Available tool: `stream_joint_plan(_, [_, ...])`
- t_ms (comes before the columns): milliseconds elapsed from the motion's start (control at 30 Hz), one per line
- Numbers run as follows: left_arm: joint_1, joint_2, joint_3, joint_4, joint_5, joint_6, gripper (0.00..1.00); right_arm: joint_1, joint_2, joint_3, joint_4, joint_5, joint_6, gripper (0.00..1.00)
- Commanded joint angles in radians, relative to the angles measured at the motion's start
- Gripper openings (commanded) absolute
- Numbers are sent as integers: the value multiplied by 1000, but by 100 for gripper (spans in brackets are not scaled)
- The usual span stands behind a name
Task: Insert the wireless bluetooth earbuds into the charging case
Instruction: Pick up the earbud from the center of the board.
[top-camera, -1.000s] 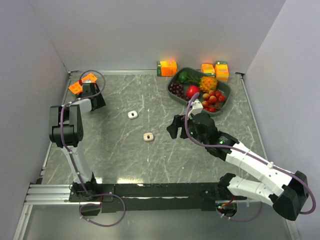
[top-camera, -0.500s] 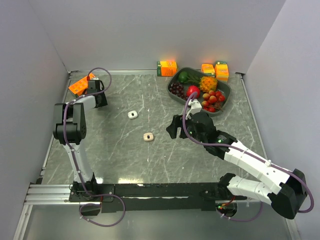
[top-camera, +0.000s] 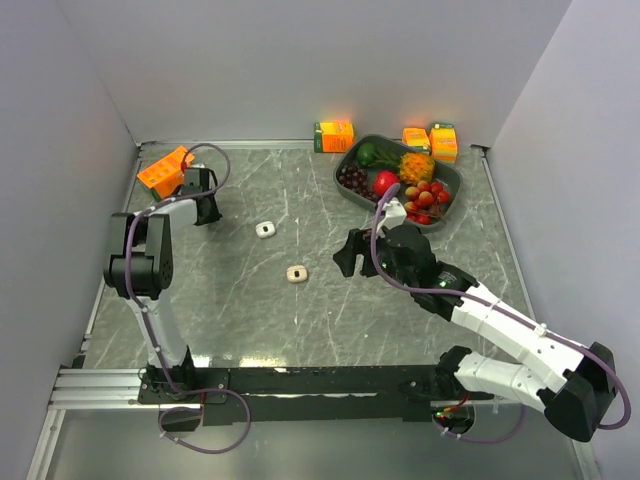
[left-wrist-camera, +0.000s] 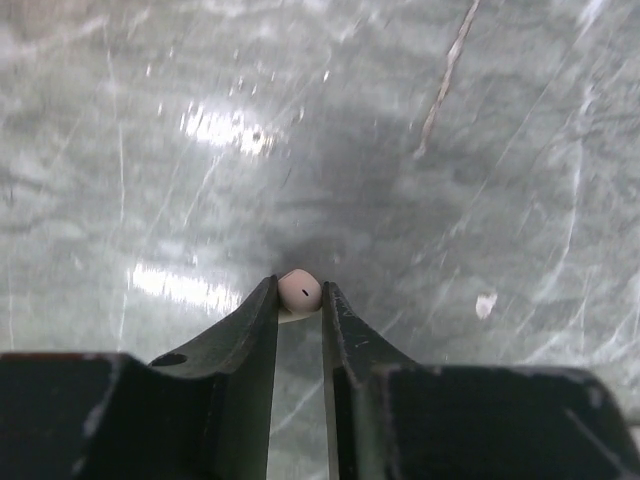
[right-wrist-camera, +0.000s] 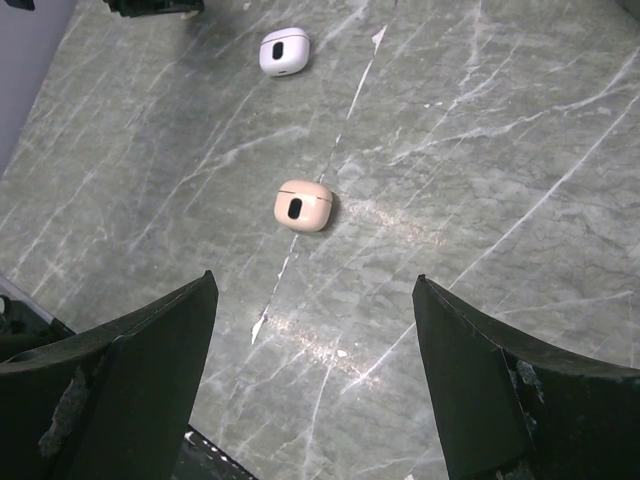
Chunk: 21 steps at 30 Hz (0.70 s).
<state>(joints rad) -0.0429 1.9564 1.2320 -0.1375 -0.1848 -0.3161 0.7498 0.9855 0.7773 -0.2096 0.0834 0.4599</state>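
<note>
A beige earbud (left-wrist-camera: 299, 291) is pinched between the tips of my left gripper (left-wrist-camera: 299, 296), which is shut on it just above the marble table, at the far left in the top view (top-camera: 205, 207). A white charging case (top-camera: 264, 229) (right-wrist-camera: 284, 51) and a beige charging case (top-camera: 297, 273) (right-wrist-camera: 302, 204) lie near the table's middle, each showing a dark oval on top. My right gripper (right-wrist-camera: 314, 284) hangs open to the right of the beige case (top-camera: 348, 256), with nothing between its fingers.
An orange box (top-camera: 165, 171) lies in the far left corner beside my left gripper. A dark tray (top-camera: 449, 176) of fruit stands at the back right, with orange cartons (top-camera: 334, 135) (top-camera: 442, 141) along the back wall. Walls close in on the left, back and right.
My left gripper has closed on the beige earbud and shifted right, away from the orange box. The right arm has hardly moved.
</note>
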Motion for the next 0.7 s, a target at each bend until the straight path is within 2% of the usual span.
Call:
stream_joint_plan(0, [-3,-76,-60,-85,25,-84,8,-6,-22,-7,27,-20,28,87])
stream_joint_plan(100, [-17,-119,-107,-70,19,-113,1,-6,-28,-10,32,-36,48,86])
stream_joint_plan(233, [-22,-195,-163,-51,24,-173,1,-6,-44,-21,32,-45,63,86])
stream_joint_plan(333, [-22,-310,-227,-1,65,-248,1,-6,-33,-21,24,-45,49,86])
stream_joint_plan(433, [-23,-471,-342,105,145,-385,1,-6,8,0,-14,-47,23,86])
stream_joint_plan(500, [-41,-600,-452,165,165,-527,1,-6,37,7,-23,-51,17,86])
stream_joint_plan(600, [-109,-752,-587,223,119,-725,1,-6,53,11,-34,-53,31,86])
stream_joint_plan(667, [-190,-839,-656,185,6,-913,1,-4,51,8,-33,-56,49,86])
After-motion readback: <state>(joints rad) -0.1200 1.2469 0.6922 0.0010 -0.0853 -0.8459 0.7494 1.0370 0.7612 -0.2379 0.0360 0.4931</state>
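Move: The pinkish earbud is already between the left fingertips, low over the board. The beige case, which matches it in colour, lies about 13 cm back and 22 cm to the left hand's right. The white case is nearer, some 13 cm to the right and roughly level. The orange box stands about 15 cm ahead and 12 cm left. For the right hand, the beige case lies about 9 cm ahead, 10 cm left and 19 cm below. The earbud, still pinched by the left fingers, is drawn back low over the board, then carried up about 10 cm as it goes on back and to the right, closer to the beige case. During the rise the fingertips tip upward and the hand rolls some 30 degrees, left side down. The open right hand sinks about 3 cm late on. ##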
